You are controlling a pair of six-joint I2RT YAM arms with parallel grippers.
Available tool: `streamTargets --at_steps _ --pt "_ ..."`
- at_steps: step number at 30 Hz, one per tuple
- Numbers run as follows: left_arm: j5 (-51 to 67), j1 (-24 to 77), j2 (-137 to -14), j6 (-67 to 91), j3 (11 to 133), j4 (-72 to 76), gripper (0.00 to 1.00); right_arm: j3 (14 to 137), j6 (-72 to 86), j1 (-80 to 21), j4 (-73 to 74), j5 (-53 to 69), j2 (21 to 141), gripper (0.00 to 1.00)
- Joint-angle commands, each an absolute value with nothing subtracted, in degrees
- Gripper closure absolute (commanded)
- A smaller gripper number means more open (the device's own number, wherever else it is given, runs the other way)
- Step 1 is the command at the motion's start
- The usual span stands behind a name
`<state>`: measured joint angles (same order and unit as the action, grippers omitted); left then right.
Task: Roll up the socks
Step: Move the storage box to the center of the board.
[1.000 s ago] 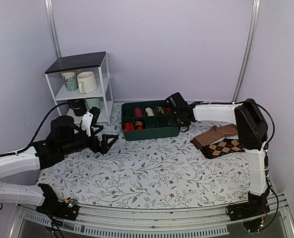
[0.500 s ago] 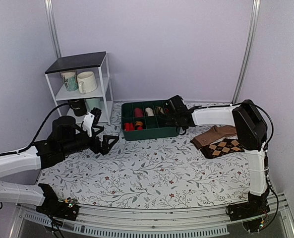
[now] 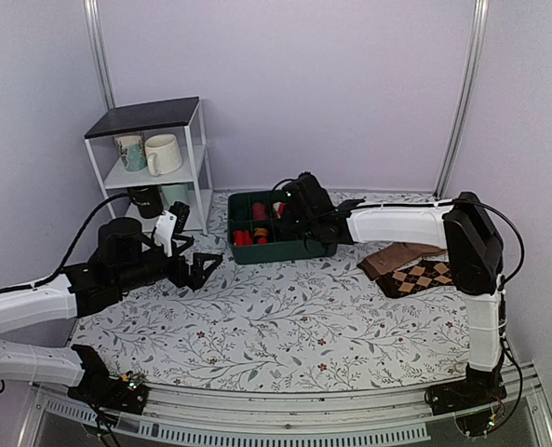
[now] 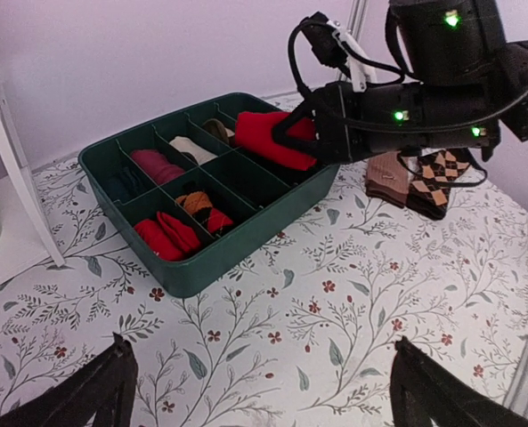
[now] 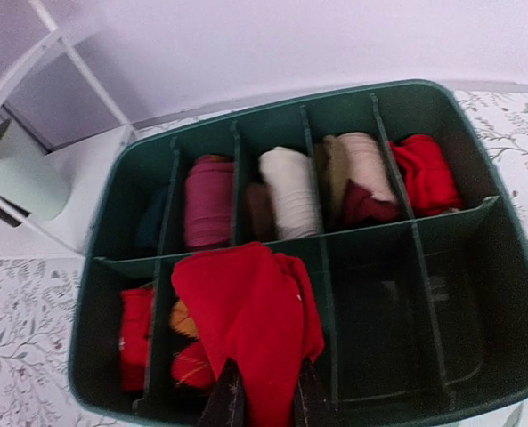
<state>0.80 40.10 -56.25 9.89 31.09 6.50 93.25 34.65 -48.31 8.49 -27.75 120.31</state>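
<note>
The socks are a bundled bright red roll, and my right gripper is shut on it, a dark finger on each side of its lower end. The roll hangs over the front row of a green divided box, above the compartments left of the middle. In the left wrist view the socks show above the box, at the tip of the right gripper. From above, the right gripper reaches over the box. My left gripper is open and empty over the table, left of the box.
Other rolled socks in red, pink, cream and tan fill several compartments of the box. A tan sock and a brown argyle sock lie flat to the right of it. At the back left stands a white shelf with mugs.
My right gripper has moved left across the box, carrying the red socks from its right end to over the middle-left compartments. The left arm has stayed put.
</note>
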Motion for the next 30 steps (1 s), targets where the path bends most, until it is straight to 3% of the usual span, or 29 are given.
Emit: streamTargets --at_steps 1,30 --pt "1.2 39.4 -56.4 10.3 31.5 6.6 0.01 95.9 39.9 -49.3 7.3 -23.9 119.5 1.0" --pt "4.0 39.4 -54.8 10.8 31.3 7.2 0.01 103.0 48.0 -46.6 16.9 -21.1 133.6 1.0"
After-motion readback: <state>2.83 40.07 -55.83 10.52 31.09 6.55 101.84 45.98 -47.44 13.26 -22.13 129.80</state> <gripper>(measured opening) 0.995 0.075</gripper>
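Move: The held red roll is bound for the third front compartment of the storage box, whose middle is about 5 cm ahead of the right hand, 2 cm to its left and 10 cm below. At similar depth, the orange roll fills the next compartment, some 6 cm left of that one; the white roll sits about 8 cm beyond it in the back row. From the left hand the empty compartment is roughly 23 cm ahead, 20 cm right and 16 cm down. The rolled red sock, still pinched in the right fingers, first shifts about 3 cm left, with a slight rise and a small swing back then forward, to line up with the third front compartment. Then the right hand lowers it about 7 cm towards that compartment, tipping the fingers some 10 degrees further down and keeping them shut. ##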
